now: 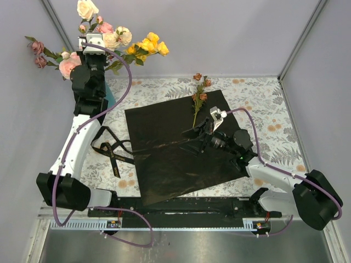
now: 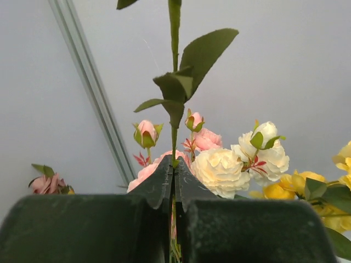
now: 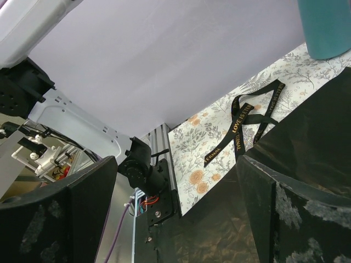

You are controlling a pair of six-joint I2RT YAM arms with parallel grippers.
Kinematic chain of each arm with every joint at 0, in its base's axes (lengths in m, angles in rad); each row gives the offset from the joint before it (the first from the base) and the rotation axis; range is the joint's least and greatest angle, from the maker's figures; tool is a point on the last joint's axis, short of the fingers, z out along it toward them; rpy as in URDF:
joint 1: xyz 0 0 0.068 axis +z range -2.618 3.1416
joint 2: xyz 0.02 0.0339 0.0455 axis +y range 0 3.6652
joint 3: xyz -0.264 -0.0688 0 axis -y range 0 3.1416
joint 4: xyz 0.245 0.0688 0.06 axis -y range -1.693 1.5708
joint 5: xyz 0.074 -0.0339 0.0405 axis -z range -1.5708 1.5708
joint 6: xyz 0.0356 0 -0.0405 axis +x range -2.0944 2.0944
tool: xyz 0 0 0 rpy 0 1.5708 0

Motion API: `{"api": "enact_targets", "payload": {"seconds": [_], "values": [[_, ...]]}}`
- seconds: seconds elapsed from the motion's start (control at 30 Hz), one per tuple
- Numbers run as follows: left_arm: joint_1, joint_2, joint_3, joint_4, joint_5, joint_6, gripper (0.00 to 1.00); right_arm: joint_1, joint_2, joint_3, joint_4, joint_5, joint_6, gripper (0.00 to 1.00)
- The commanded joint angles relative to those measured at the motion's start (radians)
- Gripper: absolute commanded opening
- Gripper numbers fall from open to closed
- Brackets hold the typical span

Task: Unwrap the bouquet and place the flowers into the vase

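Observation:
The vase [image 1: 111,99] is a teal tube at the back left, mostly hidden behind my left arm; its base also shows in the right wrist view [image 3: 326,27]. Pink, cream and yellow flowers [image 1: 118,41] rise above it. My left gripper [image 2: 174,164] is raised there [image 1: 92,48], shut on one green flower stem [image 2: 174,33] that runs straight up. One rusty-orange flower [image 1: 198,96] stem with several blooms lies on the far edge of the bouquet's black paper [image 1: 175,148], which is spread flat. My right gripper [image 1: 194,137] hovers open over the paper, nothing between its fingers [image 3: 285,208].
The black ribbon [image 1: 112,150] with gold lettering lies loose on the floral tablecloth [image 1: 258,98], left of the paper [image 3: 241,123]. Grey walls close in the back and sides. The arm bases and metal rail [image 1: 181,211] run along the near edge.

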State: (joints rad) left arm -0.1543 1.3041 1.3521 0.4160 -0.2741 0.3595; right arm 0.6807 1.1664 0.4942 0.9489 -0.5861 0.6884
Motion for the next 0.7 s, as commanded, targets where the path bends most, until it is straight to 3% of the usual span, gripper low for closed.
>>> {"api": "enact_targets", "payload": {"seconds": [0.0, 0.5, 0.67], "values": [[0.036, 0.058, 0.103, 0.092, 0.087, 0.041, 0.0, 0.006, 0.016, 0.009, 0.056, 0.014, -0.015, 1.0], [0.094, 0.231, 0.277, 0.144, 0.193, 0.118, 0.0, 0.006, 0.018, 0.004, 0.065, 0.005, -0.012, 0.99], [0.093, 0.285, 0.291, 0.233, 0.217, 0.134, 0.0, 0.006, 0.015, 0.007, 0.057, -0.001, -0.021, 1.0]]}}
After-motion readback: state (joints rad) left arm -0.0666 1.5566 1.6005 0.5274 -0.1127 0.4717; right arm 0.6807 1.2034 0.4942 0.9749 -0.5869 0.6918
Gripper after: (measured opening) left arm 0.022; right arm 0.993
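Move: Some 8 cm ahead of the left hand and 3 cm to its left stands the vase, its middle roughly 38 cm below; the hand already holds the white rose's stem. Of the flowers in the vase, the white roses sit about 9 cm ahead, 8 cm right and 9 cm below, and the yellow flowers 7 cm ahead, 16 cm right and 13 cm below. From the idle right hand the vase lies about 30 cm ahead, 35 cm left and 15 cm down. Carrying the white rose upright in shut fingers, the left hand goes forward about 6 cm, bringing it more nearly above the vase; after the first 3 cm or so of almost level travel it also climbs about 4 cm. Meanwhile the wrist rolls its left side up by some 10 degrees and tips the fingers slightly farther upward, keeping its pinch on the stem. ##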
